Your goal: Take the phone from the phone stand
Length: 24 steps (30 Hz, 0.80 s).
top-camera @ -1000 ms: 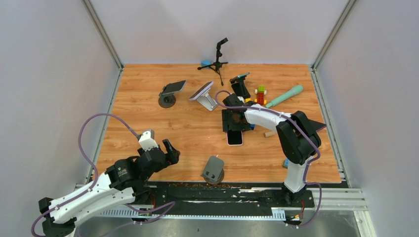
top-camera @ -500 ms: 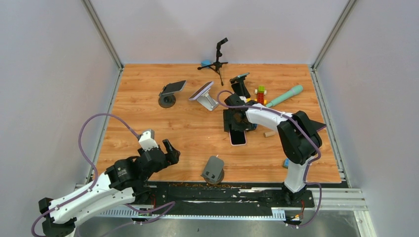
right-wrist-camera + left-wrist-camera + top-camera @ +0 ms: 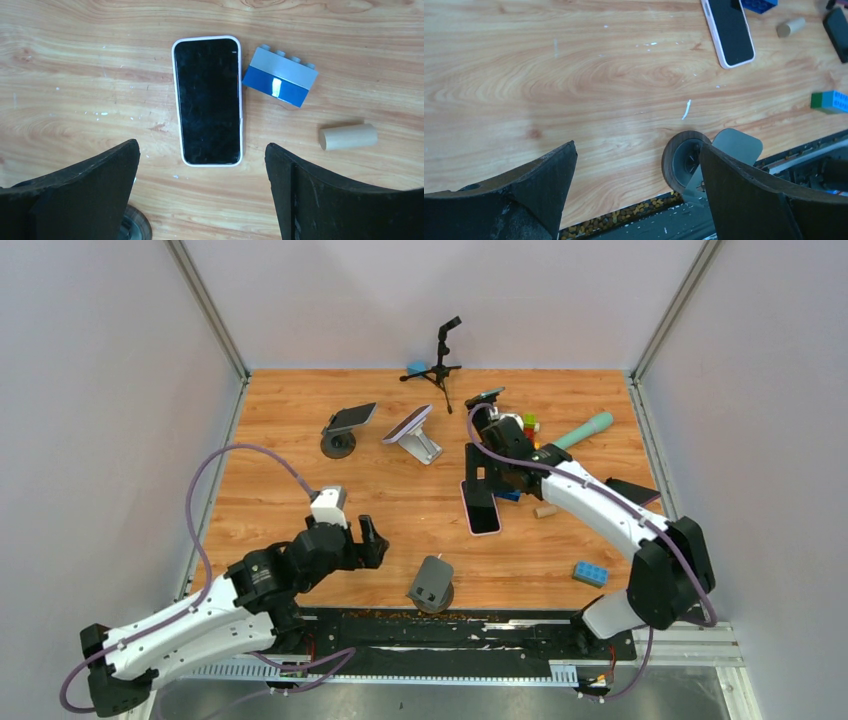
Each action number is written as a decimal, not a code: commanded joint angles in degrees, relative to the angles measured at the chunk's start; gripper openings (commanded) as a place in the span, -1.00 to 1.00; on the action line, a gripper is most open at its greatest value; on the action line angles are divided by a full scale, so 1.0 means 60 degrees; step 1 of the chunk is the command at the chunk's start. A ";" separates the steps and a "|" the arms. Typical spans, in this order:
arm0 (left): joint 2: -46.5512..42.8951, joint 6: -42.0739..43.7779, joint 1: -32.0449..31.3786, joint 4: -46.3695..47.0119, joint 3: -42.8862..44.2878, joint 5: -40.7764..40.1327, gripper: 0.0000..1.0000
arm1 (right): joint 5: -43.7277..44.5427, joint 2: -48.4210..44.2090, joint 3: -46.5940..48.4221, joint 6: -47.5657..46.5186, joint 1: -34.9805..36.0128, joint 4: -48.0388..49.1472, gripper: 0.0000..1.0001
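Note:
The phone (image 3: 482,508), dark screen in a pale case, lies flat on the wooden table (image 3: 300,480), touching no gripper. It shows whole in the right wrist view as the phone (image 3: 209,100). My right gripper (image 3: 486,478) hovers just beyond its far end, open and empty; my right gripper (image 3: 201,148) has its jaws wide above the phone's lower edge. A grey phone stand (image 3: 432,583) with a round dark base stands empty by the front edge. My left gripper (image 3: 362,543) is open to its left; in its view the stand (image 3: 689,160) sits by the right finger, left gripper (image 3: 636,155) empty.
Three more stands carry phones at the back: dark (image 3: 346,426), white (image 3: 412,430), and small black (image 3: 487,402). A mini tripod (image 3: 442,355), teal tube (image 3: 578,432), blue bricks (image 3: 280,77) (image 3: 589,573), a wooden peg (image 3: 348,136) and a black item (image 3: 632,490) lie around.
The right gripper opened and pulled back from the phone, which now lies free on the table. The right arm swung outward. The left arm advanced right toward the grey stand.

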 commanded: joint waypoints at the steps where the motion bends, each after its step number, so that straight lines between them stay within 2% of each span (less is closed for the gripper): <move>1: 0.1281 0.1990 -0.0042 0.1189 0.0864 0.1176 0.99 | -0.0219 -0.1298 -0.0445 -0.0257 -0.0041 0.0202 0.96; 5: 0.2305 0.2959 -0.0034 0.1782 0.1220 0.2427 1.00 | -0.0354 -0.2260 -0.0910 -0.0341 -0.0034 0.0195 0.95; 11: 0.2554 0.3429 -0.0052 0.3752 0.0699 0.3362 1.00 | -0.0273 -0.3408 -0.1543 -0.0261 -0.0041 0.0173 0.93; 18: 0.3708 0.3644 -0.0471 0.4201 0.0823 0.3403 1.00 | -0.0056 -0.3692 -0.1850 -0.0268 -0.0034 0.0173 0.91; 24: 0.4604 0.3548 -0.1335 0.4191 0.0865 0.2535 1.00 | -0.0061 -0.3624 -0.1986 -0.0195 -0.0036 0.0207 0.91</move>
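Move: The empty phone stand lies some 10 cm to the left hand's right, about 3 cm back and 10 cm below. Past it, the freed phone lies flat on the table, 15 cm ahead of this hand, 20 cm right and 14 cm down; the blue brick is another 7 cm right of the phone and 2 cm farther out. For the right hand, the phone is straight below by about 11 cm, the stand 19 cm back, 10 cm left and 8 cm lower. Sweeping rightward about 11 cm, the left hand swings in over the phone stand with fingers wide open, turning some 30 degrees clockwise; it rises slightly on the way, then dips about 3 cm and eases back a little at the end. Meanwhile the right hand, empty and open, backs off and climbs away from the phone, some 5 cm back, 4 cm up and 3 cm right, its fingers tilting slightly more forward. ##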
